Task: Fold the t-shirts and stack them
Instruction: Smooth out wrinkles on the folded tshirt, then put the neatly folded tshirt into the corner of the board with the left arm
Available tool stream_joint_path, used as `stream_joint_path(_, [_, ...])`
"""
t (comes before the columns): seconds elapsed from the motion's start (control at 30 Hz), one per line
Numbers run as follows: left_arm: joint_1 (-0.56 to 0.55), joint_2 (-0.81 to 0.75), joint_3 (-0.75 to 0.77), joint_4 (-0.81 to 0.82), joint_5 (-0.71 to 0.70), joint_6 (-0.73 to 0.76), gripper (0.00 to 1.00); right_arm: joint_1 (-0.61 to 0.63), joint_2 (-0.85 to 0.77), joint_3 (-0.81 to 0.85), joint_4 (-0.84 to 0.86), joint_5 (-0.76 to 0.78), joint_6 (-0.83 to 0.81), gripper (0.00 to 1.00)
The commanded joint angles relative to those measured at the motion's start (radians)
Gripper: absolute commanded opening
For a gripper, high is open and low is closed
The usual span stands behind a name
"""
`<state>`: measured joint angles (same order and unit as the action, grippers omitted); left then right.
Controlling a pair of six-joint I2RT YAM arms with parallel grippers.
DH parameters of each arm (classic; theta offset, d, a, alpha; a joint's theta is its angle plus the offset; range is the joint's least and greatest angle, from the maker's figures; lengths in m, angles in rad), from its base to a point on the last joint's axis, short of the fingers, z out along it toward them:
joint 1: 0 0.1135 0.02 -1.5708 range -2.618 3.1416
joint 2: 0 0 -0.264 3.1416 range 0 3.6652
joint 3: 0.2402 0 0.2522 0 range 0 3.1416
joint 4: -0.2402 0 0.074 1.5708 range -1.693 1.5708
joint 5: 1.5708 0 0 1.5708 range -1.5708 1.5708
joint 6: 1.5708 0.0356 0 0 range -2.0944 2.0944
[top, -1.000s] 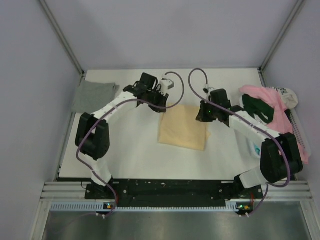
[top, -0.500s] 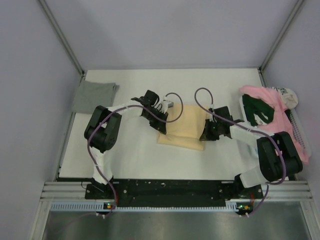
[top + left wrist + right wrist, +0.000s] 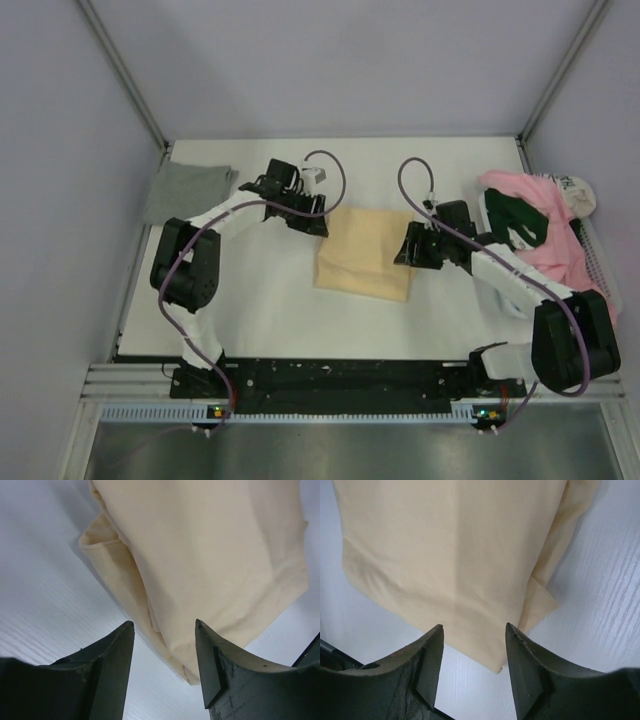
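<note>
A folded pale yellow-peach t-shirt lies flat in the middle of the white table. My left gripper hovers at its far left corner, open and empty, with the shirt's edge just past its fingertips. My right gripper is at the shirt's right edge, open and empty, with the shirt's corner between its tips. A folded grey t-shirt lies at the far left. A heap of pink, dark green and other t-shirts sits at the right.
The table is bounded by grey walls at the back and sides. A black rail with the arm bases runs along the near edge. A white perforated edge shows beside the heap at the right.
Both grippers are lower than a second ago and slightly closer to the near side of the table. The shirt lies still.
</note>
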<state>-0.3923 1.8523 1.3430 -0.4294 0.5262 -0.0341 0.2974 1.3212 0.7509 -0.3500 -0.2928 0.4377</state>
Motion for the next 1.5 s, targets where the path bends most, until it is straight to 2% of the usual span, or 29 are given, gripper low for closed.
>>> stream_joint_path(0.0, [-0.008, 0.108, 0.027, 0.023, 0.021, -0.105, 0.58, -0.017, -0.042, 0.045, -0.033, 0.041, -0.022, 0.54])
stream_joint_path(0.2, [-0.010, 0.243, 0.103, -0.015, 0.061, -0.139, 0.58, -0.024, -0.065, 0.031, -0.053, 0.057, -0.039, 0.56])
stream_joint_path(0.27, [-0.010, 0.283, 0.133, -0.034, 0.090, -0.147, 0.56, -0.024, -0.077, 0.030, -0.058, 0.063, -0.042, 0.56])
stream_joint_path(0.33, [-0.008, 0.307, 0.142, -0.037, 0.133, -0.159, 0.43, -0.024, -0.092, 0.031, -0.061, 0.070, -0.048, 0.56])
stream_joint_path(0.43, [-0.005, 0.311, 0.148, -0.029, 0.224, -0.164, 0.04, -0.030, -0.115, 0.034, -0.076, 0.087, -0.057, 0.57])
stream_joint_path(0.47, [0.004, 0.300, 0.153, -0.031, 0.244, -0.161, 0.00, -0.033, -0.128, 0.038, -0.083, 0.092, -0.059, 0.59])
stream_joint_path(0.57, [0.052, 0.242, 0.157, -0.051, 0.262, -0.116, 0.00, -0.043, -0.161, 0.036, -0.096, 0.113, -0.066, 0.86])
stream_joint_path(0.63, [0.090, 0.203, 0.165, -0.090, 0.248, -0.037, 0.00, -0.046, -0.183, 0.033, -0.107, 0.147, -0.083, 0.99])
stream_joint_path(0.73, [0.154, 0.183, 0.232, -0.282, 0.222, 0.161, 0.00, -0.049, -0.200, 0.030, -0.129, 0.191, -0.103, 0.99])
stream_joint_path(0.9, [0.300, 0.151, 0.309, -0.426, 0.097, 0.380, 0.00, -0.052, -0.198, 0.018, -0.141, 0.208, -0.125, 0.99])
stream_joint_path(0.97, [0.346, 0.179, 0.396, -0.521, 0.017, 0.479, 0.00, -0.050, -0.192, 0.019, -0.145, 0.205, -0.131, 0.99])
stream_joint_path(1.07, [0.414, 0.225, 0.525, -0.638, -0.086, 0.545, 0.00, -0.050, -0.180, 0.024, -0.155, 0.205, -0.142, 0.99])
stream_joint_path(1.27, [0.487, 0.229, 0.668, -0.603, -0.280, 0.557, 0.00, -0.050, -0.169, 0.019, -0.161, 0.218, -0.160, 0.99])
stream_joint_path(1.47, [0.501, 0.251, 0.781, -0.536, -0.512, 0.605, 0.00, -0.052, -0.168, 0.013, -0.167, 0.234, -0.172, 0.99])
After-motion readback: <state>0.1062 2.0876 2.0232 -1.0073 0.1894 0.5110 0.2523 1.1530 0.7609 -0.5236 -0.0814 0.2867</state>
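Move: The folded t-shirt's middle lies about 13 cm to the left hand's right and some 6 cm back, roughly 7 cm below. Its left edge is only a few centimetres to that hand's right. The grey folded cloth is about 34 cm to the left hand's left, 8 cm farther out and 7 cm lower. From the right hand the t-shirt's middle is some 11 cm left, about level ahead and 6 cm below. The folded t-shirt is pinched at its left edge by the left fingers, which sink about 6 cm, edge right and shut. Gathering speed, the left hand carries it some 30 cm left, 12 cm forward and rising, over towards the grey cloth, its left side rolling up about 30 degrees. The right hand opens wide and backs off rightwards, rising slightly. ##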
